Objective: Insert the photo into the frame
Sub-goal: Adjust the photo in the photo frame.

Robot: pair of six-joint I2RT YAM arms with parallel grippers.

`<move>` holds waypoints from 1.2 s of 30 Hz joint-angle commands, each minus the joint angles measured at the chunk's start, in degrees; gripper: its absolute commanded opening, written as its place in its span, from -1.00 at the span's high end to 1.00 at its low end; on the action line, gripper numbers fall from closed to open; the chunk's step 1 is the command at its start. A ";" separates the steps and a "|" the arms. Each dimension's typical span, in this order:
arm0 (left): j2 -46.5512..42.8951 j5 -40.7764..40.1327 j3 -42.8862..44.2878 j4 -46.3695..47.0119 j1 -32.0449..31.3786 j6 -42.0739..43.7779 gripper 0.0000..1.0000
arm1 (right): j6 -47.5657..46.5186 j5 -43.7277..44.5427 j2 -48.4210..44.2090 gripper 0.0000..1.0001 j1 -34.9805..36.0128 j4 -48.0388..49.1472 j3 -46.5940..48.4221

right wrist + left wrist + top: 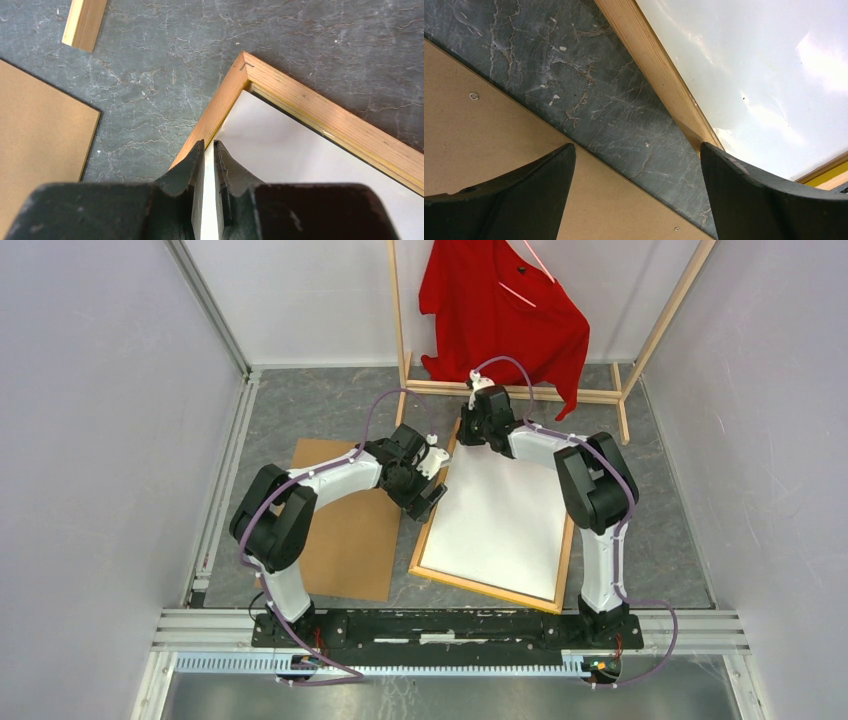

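The frame (485,588) lies back up on the table, its light wood rails showing. The photo (500,510) rests inside it with the white reverse side up. My right gripper (470,435) points down at the frame's far left corner. In the right wrist view its jaws (209,142) stand almost together over the photo (300,170), just inside the wooden rail (320,112), with only a thin slit and nothing in it. My left gripper (437,480) hovers open beside the frame's left rail (659,75), its fingertips (638,146) spread wide over the brown board's edge and the strip of table beside the rail. The glossy white photo (749,75) shows to its right.
A brown backing board (350,540) lies flat to the left of the frame, also seen under the left fingers (484,140) and in the right wrist view (40,135). A wooden clothes rack (520,392) with a red shirt (500,310) stands behind. Grey walls close both sides.
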 commanded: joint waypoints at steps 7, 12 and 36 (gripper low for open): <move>1.49 -6.07 0.56 -0.08 -0.96 1.82 -1.00 | -0.40 0.62 -5.11 0.62 -0.21 0.43 1.54; 1.02 -6.24 1.51 -0.84 -0.93 1.90 -1.00 | -0.38 1.03 -1.48 0.60 -0.35 -1.26 5.49; -15.52 -29.15 0.75 -9.30 36.72 12.50 -0.87 | 15.29 2.39 -15.59 -0.43 21.52 -0.96 -11.35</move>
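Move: The brown backboard I want next has its middle about 18 cm to my left hand's left, 2 cm back and 3 cm lower. From my right hand the backboard's middle is some 26 cm left, 17 cm back and 5 cm lower. The frame, with the photo lying white side up in it, has its middle roughly 15 cm to my left hand's right; the frame's far-left corner is about 6 cm ahead and 1 cm left of my right fingertips. I lift my nearly shut right fingers off the photo's far-left edge, up about 4 cm and slightly forward. Then I swing that hand left and back towards the backboard's right edge, opening it wide. My left hand first stays at the frame's left rail, then leaves it fast, some 24 cm left while rising and reaching forward, still open and turning counter-clockwise, towards the backboard's far-left corner. ##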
